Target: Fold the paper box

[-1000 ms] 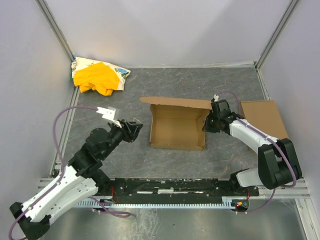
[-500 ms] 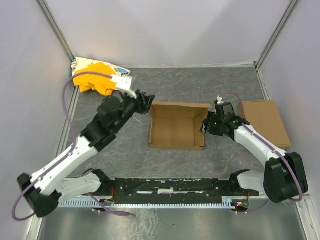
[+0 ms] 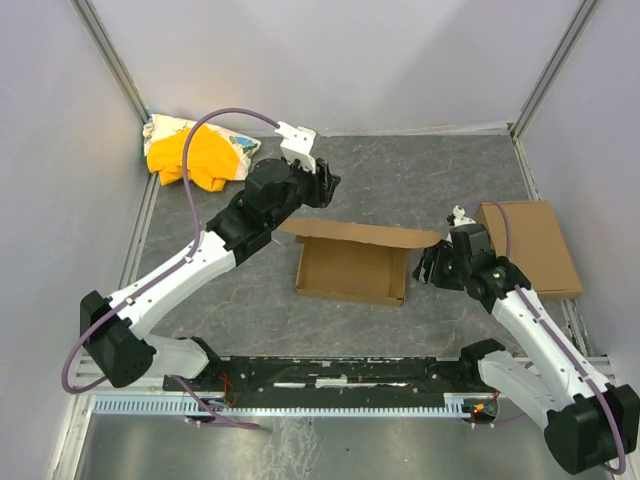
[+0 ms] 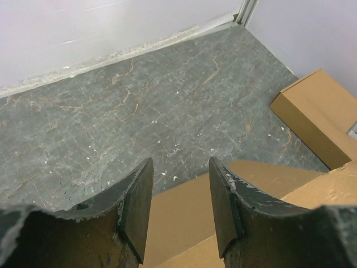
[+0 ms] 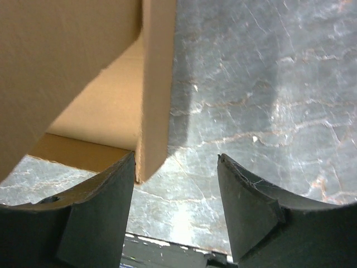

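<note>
The paper box [image 3: 350,270] lies in the middle of the table as a shallow open tray, its lid flap [image 3: 362,234] leaning over the back wall. My left gripper [image 3: 326,186] hovers just behind that flap, open, with nothing between its fingers. In the left wrist view the gripper [image 4: 179,173] looks down on the paper box's flap [image 4: 184,215]. My right gripper [image 3: 430,266] is at the box's right wall, open. In the right wrist view the paper box's side flap [image 5: 155,84] ends beside the left finger [image 5: 100,206] of the gripper [image 5: 175,167], ungripped.
A smaller closed cardboard box [image 3: 530,245] lies at the right wall, also seen as a cardboard box [image 4: 321,117] from the left wrist. A yellow cloth bundle [image 3: 195,155] sits in the back left corner. White walls enclose the table on three sides.
My left arm has swung from the near left up to behind the box. My right gripper has opened, let go of the box's right side and drawn back; the lid flap now leans lower.
</note>
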Controlling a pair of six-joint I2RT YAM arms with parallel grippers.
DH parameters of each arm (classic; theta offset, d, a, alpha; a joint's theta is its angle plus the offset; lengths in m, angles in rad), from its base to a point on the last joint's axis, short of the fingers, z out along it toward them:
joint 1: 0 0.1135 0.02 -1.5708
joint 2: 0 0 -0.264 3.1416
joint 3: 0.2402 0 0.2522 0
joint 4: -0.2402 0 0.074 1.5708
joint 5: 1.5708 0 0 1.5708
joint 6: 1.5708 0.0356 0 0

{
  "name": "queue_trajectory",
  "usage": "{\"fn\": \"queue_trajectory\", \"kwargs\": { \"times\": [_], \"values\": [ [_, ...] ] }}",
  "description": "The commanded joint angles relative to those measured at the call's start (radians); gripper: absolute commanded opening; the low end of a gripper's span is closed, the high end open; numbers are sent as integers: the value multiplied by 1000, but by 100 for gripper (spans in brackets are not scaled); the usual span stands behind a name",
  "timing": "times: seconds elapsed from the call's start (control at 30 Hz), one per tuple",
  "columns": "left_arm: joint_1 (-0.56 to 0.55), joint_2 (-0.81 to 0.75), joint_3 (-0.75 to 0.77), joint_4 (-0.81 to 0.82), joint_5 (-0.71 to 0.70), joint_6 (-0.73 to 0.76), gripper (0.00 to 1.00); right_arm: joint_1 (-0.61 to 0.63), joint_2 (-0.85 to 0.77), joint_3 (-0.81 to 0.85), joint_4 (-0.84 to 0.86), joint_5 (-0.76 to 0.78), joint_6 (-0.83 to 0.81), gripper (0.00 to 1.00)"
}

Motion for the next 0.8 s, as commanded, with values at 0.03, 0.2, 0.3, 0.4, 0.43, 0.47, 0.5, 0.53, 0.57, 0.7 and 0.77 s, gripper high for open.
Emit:
{"fn": "queue_trajectory", "kwargs": {
  "times": [0.03, 0.2, 0.3, 0.4, 0.43, 0.47, 0.5, 0.53, 0.57, 0.7, 0.77],
  "values": [
    [-3, -20, -8, 51, 40, 21, 51, 0, -78, -4, -108, 82, 36, 69],
    [-3, -35, -46, 4, 109, 0, 50, -1, -117, -2, -153, 137, 97, 69],
    [-4, -70, -130, 6, 160, -29, 49, -1, -137, -2, -177, 205, 128, 69],
    [-5, -114, -224, 20, 193, -52, 48, 0, -158, 13, -214, 288, 170, 69],
    [-5, -129, -252, 26, 204, -57, 48, 0, -165, 21, -232, 322, 178, 69],
    [-5, -141, -275, 28, 212, -63, 47, 0, -173, 29, -249, 357, 200, 68],
    [-5, -151, -294, 27, 217, -67, 47, -1, -180, 37, -264, 389, 215, 68],
    [-5, -159, -309, 21, 220, -69, 47, -1, -189, 43, -275, 421, 226, 68],
    [-5, -167, -321, 13, 222, -68, 48, 0, -197, 54, -284, 446, 237, 69],
    [-5, -186, -363, -19, 220, -68, 47, -1, -223, 97, -305, 493, 243, 70],
    [-5, -198, -382, -30, 217, -64, 47, 0, -230, 123, -316, 503, 243, 71]
  ]
}}
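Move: The left hand is beyond and above the box's half-raised lid, whose middle lies about 4 cm back, 6 cm to its right and 18 cm below; the box body is some 8 cm back, 6 cm right and 28 cm down. From the right hand the lid is about 8 cm ahead, 13 cm left and 3 cm up. The box's right wall stands 4 cm ahead and 3 cm left of the right hand, 7 cm lower; the brown carton is 7 cm ahead, 21 cm right, 8 cm down. From the far side of the half-raised lid the left hand starts slowly, then swings down about 12 cm and back towards the base some 7 cm, over the box in the lid's closing direction, fingers staying half open and tipping a little farther down while the hand turns slightly clockwise. The right hand, empty and open, clears away from the box's right wall, first back and right, then mostly right, about 8 cm in all, turning some 25 degrees clockwise and lifting slightly at the end. ##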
